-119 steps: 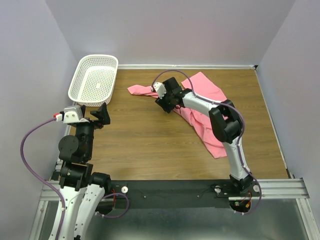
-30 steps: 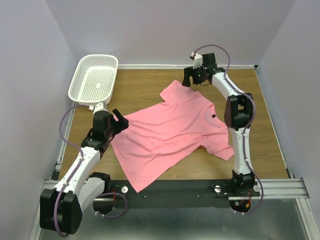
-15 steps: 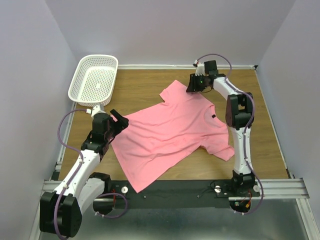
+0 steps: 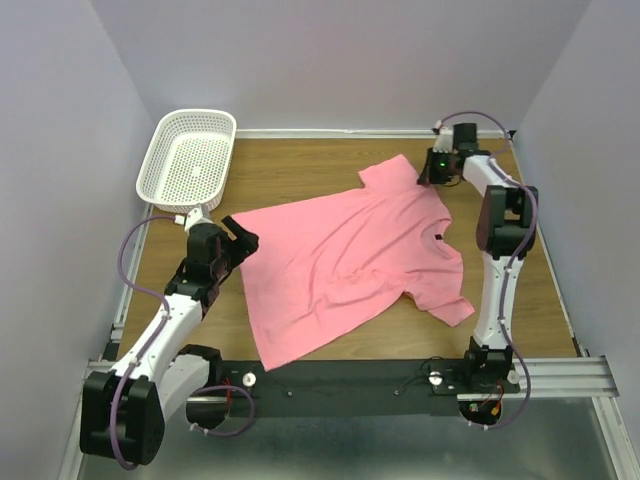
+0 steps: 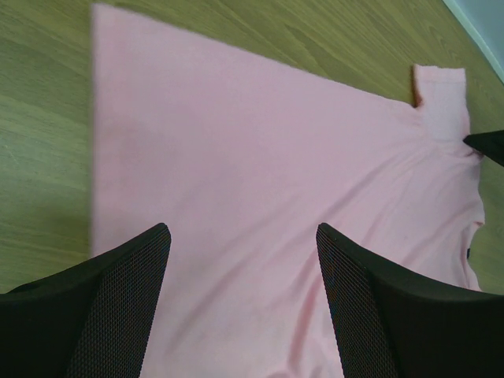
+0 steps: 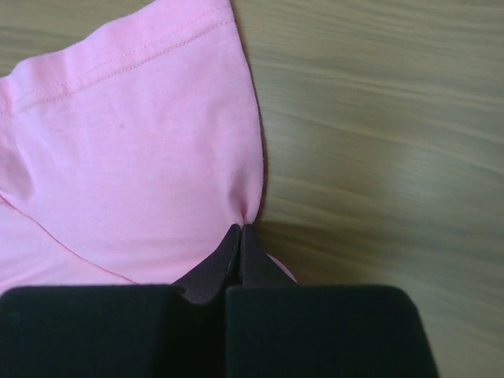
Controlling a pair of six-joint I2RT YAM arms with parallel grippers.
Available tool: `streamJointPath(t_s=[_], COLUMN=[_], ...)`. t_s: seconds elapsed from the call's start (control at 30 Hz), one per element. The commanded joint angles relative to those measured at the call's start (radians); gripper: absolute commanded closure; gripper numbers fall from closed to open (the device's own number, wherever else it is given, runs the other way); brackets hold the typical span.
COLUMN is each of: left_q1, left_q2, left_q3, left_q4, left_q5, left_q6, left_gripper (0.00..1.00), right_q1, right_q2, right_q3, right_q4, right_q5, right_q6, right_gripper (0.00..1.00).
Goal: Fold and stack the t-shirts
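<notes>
The pink t-shirt (image 4: 350, 255) lies spread flat across the wooden table, its hem toward the left arm and its neck toward the right. At the far right, my right gripper (image 4: 432, 172) is shut on the t-shirt's far sleeve edge; the right wrist view shows the cloth (image 6: 150, 150) puckered at my right gripper (image 6: 240, 228). My left gripper (image 4: 243, 243) hangs open over the hem corner at the left. In the left wrist view the t-shirt (image 5: 260, 181) fills the gap of my left gripper (image 5: 244, 236), whose fingers (image 5: 118, 299) stand wide apart.
A white mesh basket (image 4: 190, 158) stands at the far left corner of the table (image 4: 290, 165). Purple walls close in the back and both sides. The black rail with the arm bases runs along the near edge.
My right gripper closed on the far sleeve edge and pulled it right, dragging the whole shirt rightward. Four seconds ago the shirt was bunched. The left arm moved down.
</notes>
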Motion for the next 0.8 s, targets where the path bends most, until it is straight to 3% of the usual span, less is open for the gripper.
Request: streamJointPath(t_s=[0.0,0.07,0.17,0.33,0.4,0.47,0.6,0.77], left_q1=[0.007,0.007,0.005,-0.027,-0.030,-0.031,-0.034,-0.038], left_q2=[0.059,0.134,0.270,0.550,0.676,0.766,1.034,1.286], left_q3=[0.006,0.019,0.073,0.315,0.468,0.579,0.927,1.292], left_q4=[0.097,0.183,0.297,0.290,0.234,0.165,0.024,-0.164], left_q5=[0.043,0.114,0.238,0.292,0.275,0.269,0.252,0.263], left_q6=[0.016,0.052,0.114,0.241,0.308,0.358,0.463,0.501], left_gripper=[0.18,0.18,0.27,0.33,0.33,0.34,0.34,0.42], right_q1=[-0.184,-0.217,-0.258,-0.286,-0.297,-0.301,-0.311,-0.312], right_q2=[-0.040,-0.046,-0.039,-0.035,-0.032,-0.037,-0.063,-0.121], right_q3=[-0.083,-0.097,-0.105,-0.106,-0.102,-0.100,-0.103,-0.135], right_q4=[-0.057,-0.057,-0.058,-0.058,-0.058,-0.058,-0.057,-0.058], right_q5=[0.121,0.114,0.089,0.072,0.077,0.078,0.074,0.010], right_q6=[-0.084,-0.102,-0.121,-0.131,-0.134,-0.144,-0.185,-0.251], right_gripper=[0.99,0.99,0.99,0.98,0.86,0.65,0.42,0.05])
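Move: The shirt's far-left corner, which the left hand goes for, lies some 13 cm ahead of it, 6 cm to its left and 11 cm below; the white basket stands about 28 cm ahead and 22 cm left of that hand. The right hand, low over the table, already pinches the shirt's shoulder edge; its goal is a table spot about 18 cm to its right and 1 cm back. The sleeve lies about 10 cm left of it and 1 cm ahead, the collar tag 18 cm back and 3 cm right. Sweeping quickly to the right and level, close over the table, the right hand drags the pinched shoulder edge about 18 cm, stops there, then opens wide and lets go. The left hand first dips slightly, then swings some 26 cm forward and 9 cm right towards the shirt's far-left corner, turning about 25 degrees clockwise and narrowing its open fingers a little. ##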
